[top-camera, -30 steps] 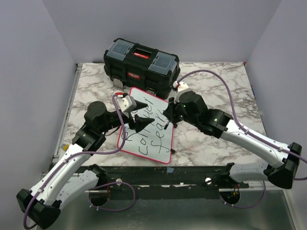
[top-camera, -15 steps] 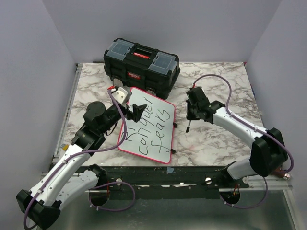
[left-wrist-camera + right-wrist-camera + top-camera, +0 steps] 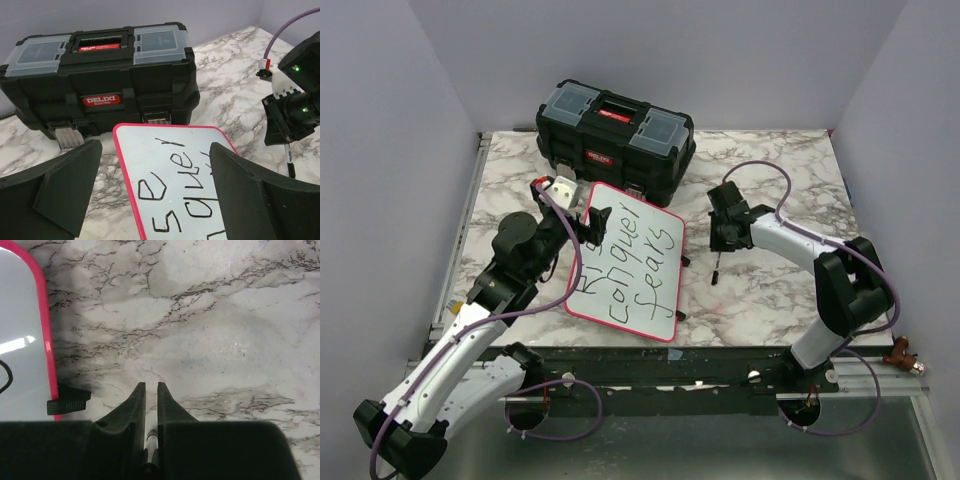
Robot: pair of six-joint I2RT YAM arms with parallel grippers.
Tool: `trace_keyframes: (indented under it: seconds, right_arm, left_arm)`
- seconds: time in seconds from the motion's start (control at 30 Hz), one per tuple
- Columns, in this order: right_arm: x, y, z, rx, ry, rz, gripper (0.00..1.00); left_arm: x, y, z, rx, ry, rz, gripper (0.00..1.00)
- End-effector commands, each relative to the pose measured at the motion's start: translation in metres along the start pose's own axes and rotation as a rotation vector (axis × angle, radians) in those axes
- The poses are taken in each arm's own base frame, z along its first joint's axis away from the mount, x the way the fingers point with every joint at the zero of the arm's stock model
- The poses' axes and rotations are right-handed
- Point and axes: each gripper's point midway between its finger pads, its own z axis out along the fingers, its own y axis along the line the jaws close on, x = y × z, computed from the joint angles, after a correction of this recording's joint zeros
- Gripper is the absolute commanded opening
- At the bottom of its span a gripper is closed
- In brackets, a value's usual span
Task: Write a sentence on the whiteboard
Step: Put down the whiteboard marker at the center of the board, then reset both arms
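The whiteboard (image 3: 625, 262), white with a pink-red rim, lies tilted on the marble table in front of the toolbox. The sentence (image 3: 638, 268) runs across it in three lines of black marker letters; its upper letters (image 3: 172, 187) show in the left wrist view. My left gripper (image 3: 596, 220) hovers open over the board's top left corner, with nothing between its fingers (image 3: 65, 185). My right gripper (image 3: 719, 238) stands over bare table to the right of the board, shut on the thin black marker pen (image 3: 717, 264), which points down. The pen's barrel (image 3: 151, 439) sits between the shut fingers.
A black toolbox (image 3: 615, 135) with clear lid compartments stands at the back, just behind the board's top edge (image 3: 165, 128). A small black tab (image 3: 68, 400) sticks out from the board's right rim (image 3: 46, 340). Purple cables loop above both arms.
My left gripper has opened wider and pulled back and left to the board's top left corner. My right arm has carried the marker off the board to the table on its right.
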Motion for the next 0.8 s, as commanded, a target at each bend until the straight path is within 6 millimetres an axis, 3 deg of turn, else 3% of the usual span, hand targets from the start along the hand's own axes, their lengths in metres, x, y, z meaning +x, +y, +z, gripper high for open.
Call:
trace_keyframes:
  seconds: [0.0,0.3,0.53,0.63,0.77]
  right_arm:
    - [-0.002,-0.006,0.015,0.031,0.006,-0.007,0.24]
    - [-0.021,-0.012,0.01,0.065,-0.043,0.003,0.63]
    - [-0.043,-0.013,-0.013,0.073,-0.11,0.005,0.82]
    - [-0.052,-0.006,-0.027,0.028,-0.137,-0.002,1.0]
    - [-0.066,0.008,-0.054,-0.068,-0.196,-0.021,1.0]
  left_arm:
    - [-0.02,0.019,-0.006,-0.089,-0.044,0.003,0.91]
    - [-0.02,0.032,-0.009,-0.141,-0.046,0.003,0.91]
    - [-0.02,0.037,-0.01,-0.166,-0.05,0.002,0.92]
    - [-0.022,0.038,-0.012,-0.17,-0.066,0.001,0.92]
    - [-0.022,0.039,-0.015,-0.17,-0.075,0.046,0.95]
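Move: The right hand still grips the marker near its far end. The table spot where the marker will lie is centred about 4 cm back from this hand, 2 cm left and 3 cm below. The whiteboard's middle is roughly 26 cm left and 3 cm back, its near black clip about 9 cm left and 3 cm back. From the left hand, that spot is about 29 cm right, straight across and 30 cm below. Right hand lowers the marker slightly to the table, opens wide, rises about 5 cm; left hand drifts left. ##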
